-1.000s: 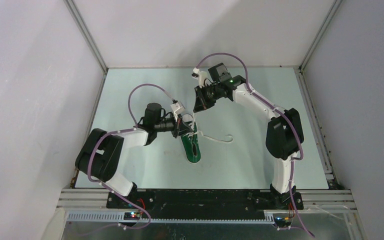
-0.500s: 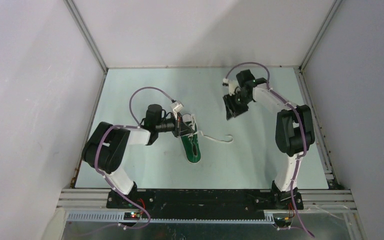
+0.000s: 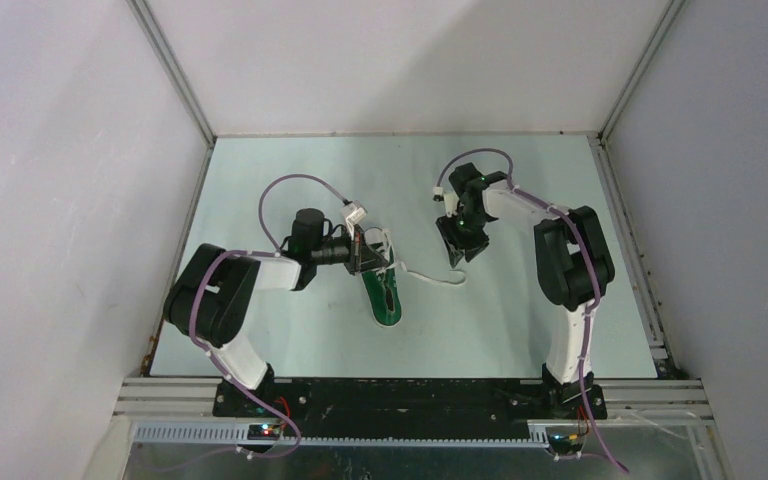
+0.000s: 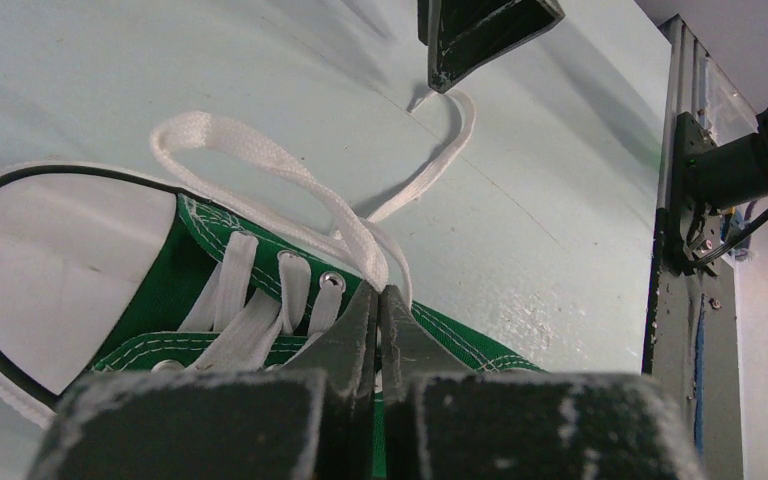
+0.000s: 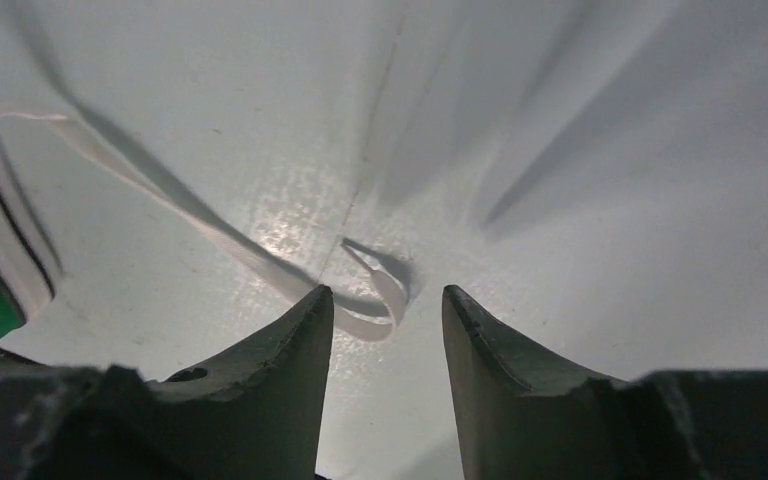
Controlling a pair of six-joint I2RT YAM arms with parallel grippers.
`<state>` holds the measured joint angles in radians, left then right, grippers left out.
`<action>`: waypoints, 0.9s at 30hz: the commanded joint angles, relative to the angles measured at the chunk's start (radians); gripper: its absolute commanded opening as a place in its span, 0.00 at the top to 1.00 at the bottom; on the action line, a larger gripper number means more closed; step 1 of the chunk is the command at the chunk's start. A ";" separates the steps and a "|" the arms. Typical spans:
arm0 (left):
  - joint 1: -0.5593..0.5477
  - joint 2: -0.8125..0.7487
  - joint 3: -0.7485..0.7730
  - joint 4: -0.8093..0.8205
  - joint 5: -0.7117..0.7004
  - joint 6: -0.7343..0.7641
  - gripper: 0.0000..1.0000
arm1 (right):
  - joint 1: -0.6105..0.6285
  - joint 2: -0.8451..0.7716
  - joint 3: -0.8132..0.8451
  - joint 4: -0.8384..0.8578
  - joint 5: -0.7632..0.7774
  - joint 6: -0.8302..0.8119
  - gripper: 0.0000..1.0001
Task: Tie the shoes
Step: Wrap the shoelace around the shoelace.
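The green shoe (image 3: pixel 387 297) lies on the table with its toe away from the arm bases. My left gripper (image 3: pixel 373 259) hovers over its eyelets. In the left wrist view that gripper (image 4: pixel 380 291) is shut on a white lace loop (image 4: pixel 260 160) just above the green canvas (image 4: pixel 450 325). The other lace (image 3: pixel 430 278) trails right across the table to a curled end. My right gripper (image 3: pixel 457 253) hangs over that end. In the right wrist view it (image 5: pixel 386 297) is open, with the lace end (image 5: pixel 375 318) lying on the table between its fingertips, untouched. The shoe's sole (image 5: pixel 5 250) shows at the left edge.
White walls (image 3: pixel 80 200) close in the pale green table (image 3: pixel 290 180) on the left, back and right. A metal rail (image 3: pixel 410 395) with both arm bases runs along the near edge. A dark frame post (image 4: pixel 675 200) stands at the table's side.
The right gripper opened, swung away to the right from beside the shoe, then came back down over the loose lace end. The left gripper stayed shut on its loop.
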<state>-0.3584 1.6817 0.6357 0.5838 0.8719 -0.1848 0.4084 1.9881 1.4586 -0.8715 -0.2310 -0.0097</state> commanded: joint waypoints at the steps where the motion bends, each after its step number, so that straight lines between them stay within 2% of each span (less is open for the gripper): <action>1: 0.004 -0.006 0.017 0.022 0.020 -0.010 1.00 | 0.014 0.009 0.001 -0.035 0.092 0.025 0.54; 6: 0.004 -0.008 0.018 0.018 0.020 -0.005 1.00 | 0.025 0.005 -0.046 -0.037 0.122 0.025 0.60; 12: 0.004 -0.011 0.018 0.003 0.024 0.005 1.00 | 0.036 0.059 -0.036 -0.019 0.116 0.014 0.72; 15: 0.004 -0.010 0.025 -0.003 0.032 0.002 1.00 | 0.027 0.084 0.029 -0.013 0.103 -0.012 1.00; 18: 0.004 -0.018 0.031 -0.012 0.046 0.002 1.00 | 0.010 0.090 0.151 0.008 0.091 -0.027 1.00; 24: 0.004 -0.028 0.031 -0.003 0.099 -0.018 1.00 | 0.023 0.134 0.519 0.094 -0.028 -0.030 1.00; 27: 0.004 -0.035 0.026 0.008 0.127 -0.021 1.00 | 0.058 0.186 0.590 0.117 -0.052 -0.021 1.00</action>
<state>-0.3584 1.6814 0.6384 0.5644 0.9298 -0.1875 0.4217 2.1349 1.9427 -0.8177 -0.2142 -0.0334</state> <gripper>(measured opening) 0.005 0.007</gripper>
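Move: The loose end of the shoelace lies curled on the table about 2 cm back and 2 cm to the right of my open right fingers, some 3 cm below them. The shoelace loop in my left fingertips is roughly 14 cm to the left of my right hand, about 1 cm nearer me and 4 cm higher; the shoe's middle is 15 cm left and 4 cm back, about level. From my left hand the loose end is some 15 cm right, 2 cm back and 7 cm down. I ease my right hand down, back and right, 2 to 3 cm each way, shut its half-open fingers on the loose lace near its end, then sweep it quickly forward, up and a bit left, about 15 cm forward and 11 cm up, swinging the fingertips some 25 degrees forward. My left hand keeps its pinch on the loop and stays nearly still, drifting about 1 cm back at the end. ##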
